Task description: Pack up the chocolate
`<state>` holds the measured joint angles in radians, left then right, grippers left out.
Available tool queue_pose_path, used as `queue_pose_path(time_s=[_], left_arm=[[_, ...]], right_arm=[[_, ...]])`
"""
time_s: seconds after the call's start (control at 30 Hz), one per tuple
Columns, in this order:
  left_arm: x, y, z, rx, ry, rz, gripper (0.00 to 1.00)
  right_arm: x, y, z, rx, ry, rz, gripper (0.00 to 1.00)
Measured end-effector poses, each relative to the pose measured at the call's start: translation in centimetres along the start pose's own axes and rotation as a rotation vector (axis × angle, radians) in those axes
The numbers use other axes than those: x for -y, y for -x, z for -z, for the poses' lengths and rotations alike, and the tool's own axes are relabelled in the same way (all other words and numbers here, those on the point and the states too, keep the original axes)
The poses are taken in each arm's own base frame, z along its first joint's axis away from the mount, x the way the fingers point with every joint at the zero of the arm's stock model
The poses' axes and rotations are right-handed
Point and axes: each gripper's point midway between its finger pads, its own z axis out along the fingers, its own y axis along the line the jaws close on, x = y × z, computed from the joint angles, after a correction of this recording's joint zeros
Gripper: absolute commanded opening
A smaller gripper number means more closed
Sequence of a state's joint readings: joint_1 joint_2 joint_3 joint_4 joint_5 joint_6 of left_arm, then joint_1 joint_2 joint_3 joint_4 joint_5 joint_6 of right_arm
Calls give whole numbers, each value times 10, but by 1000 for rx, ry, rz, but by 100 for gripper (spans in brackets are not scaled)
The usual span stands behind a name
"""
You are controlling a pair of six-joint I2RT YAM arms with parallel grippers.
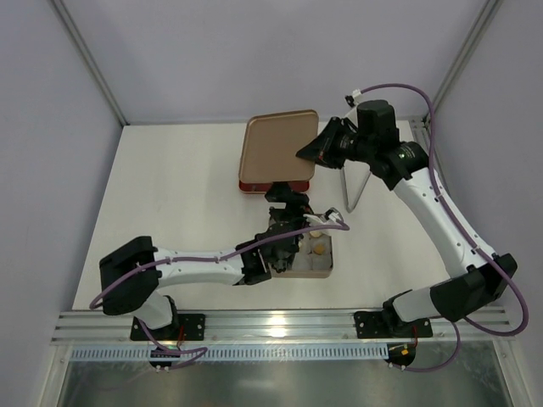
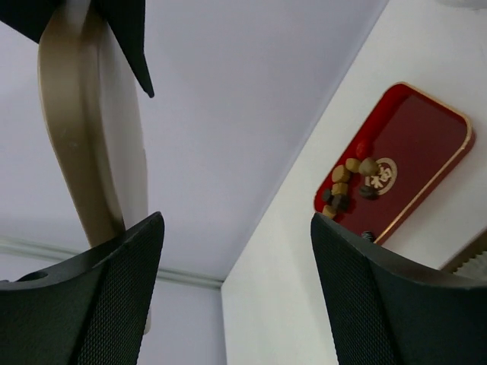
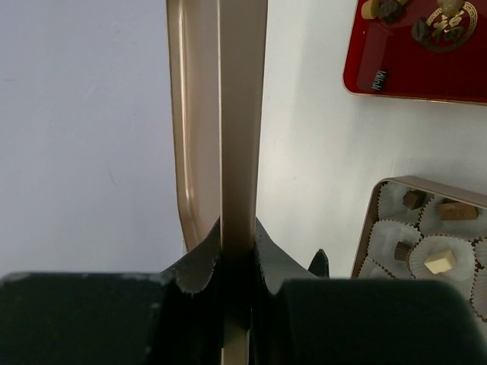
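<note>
Several loose chocolate pieces (image 2: pixel 350 182) lie on a red tray (image 2: pixel 415 144), which sits at the back of the table (image 1: pixel 280 188). More chocolate (image 3: pixel 441 261) sits in white paper cups inside a gold box (image 3: pixel 373 220), near the table's middle (image 1: pixel 329 264). My left gripper (image 1: pixel 293 214) hovers over the box's far end, open and empty (image 2: pixel 236 220). My right gripper (image 1: pixel 307 153) is shut on the edge of a tan-gold lid (image 3: pixel 242 114), held raised and tilted above the red tray (image 1: pixel 278 146).
A thin white bracket (image 1: pixel 356 191) stands right of the red tray. Grey walls close the table at the back and sides. An aluminium rail (image 1: pixel 280 326) runs along the near edge by the arm bases.
</note>
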<state>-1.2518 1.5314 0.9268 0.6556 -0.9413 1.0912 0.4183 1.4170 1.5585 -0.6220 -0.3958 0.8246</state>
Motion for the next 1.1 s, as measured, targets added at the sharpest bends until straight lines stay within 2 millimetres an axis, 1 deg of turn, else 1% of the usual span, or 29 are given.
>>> queue_pose_path(time_s=[0.17, 0.2, 0.4, 0.5, 0.63, 0.73, 0.83, 0.93, 1.1], left_arm=[[-9, 5, -4, -1, 81, -72, 73], [-10, 6, -5, -1, 91, -84, 72], [-15, 9, -3, 2, 114, -147, 70], [-9, 12, 6, 26, 105, -169, 70], [-2, 20, 28, 82, 84, -190, 69], [-7, 28, 42, 119, 89, -180, 68], [-19, 34, 52, 147, 113, -157, 71], [-27, 36, 54, 154, 137, -145, 73], [-32, 29, 48, 129, 151, -153, 73]], right_arm=[[-3, -3, 7, 3, 16, 4, 4], [-4, -3, 9, 6, 20, 5, 4], [-6, -4, 12, 13, 32, 9, 4], [-4, -4, 12, 11, 28, 10, 4], [4, -3, 11, 5, 4, 5, 4], [14, 1, 7, 5, -23, 1, 4], [26, 4, 1, -3, -57, -7, 4], [33, 3, -1, -9, -78, -14, 4], [32, 2, 0, -12, -76, -14, 4]])
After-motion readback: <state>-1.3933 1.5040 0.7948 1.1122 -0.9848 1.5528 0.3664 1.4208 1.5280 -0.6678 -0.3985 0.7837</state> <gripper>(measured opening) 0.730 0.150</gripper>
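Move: The brown lid is up in the air, still pinched at its right edge by the right gripper. From the open, empty left gripper its middle lies about 11 cm ahead, 1 cm left and 6 cm higher. The red tray lies some 22 cm ahead, 1 cm right and 26 cm below the left hand. From the right hand, the chocolate box lies about 6 cm back, 5 cm left and 31 cm down. Back the open left gripper off from the lid's near edge: raise it slightly, then draw it back about 6 cm while rising to 4 cm in all, tipping the fingers up some 15 degrees so the lid's edge lines up with the gap between them, and ease forward again by 1 cm. Keep the right gripper's pinch and bring the lid down and to the right, a couple of centimetres each. ##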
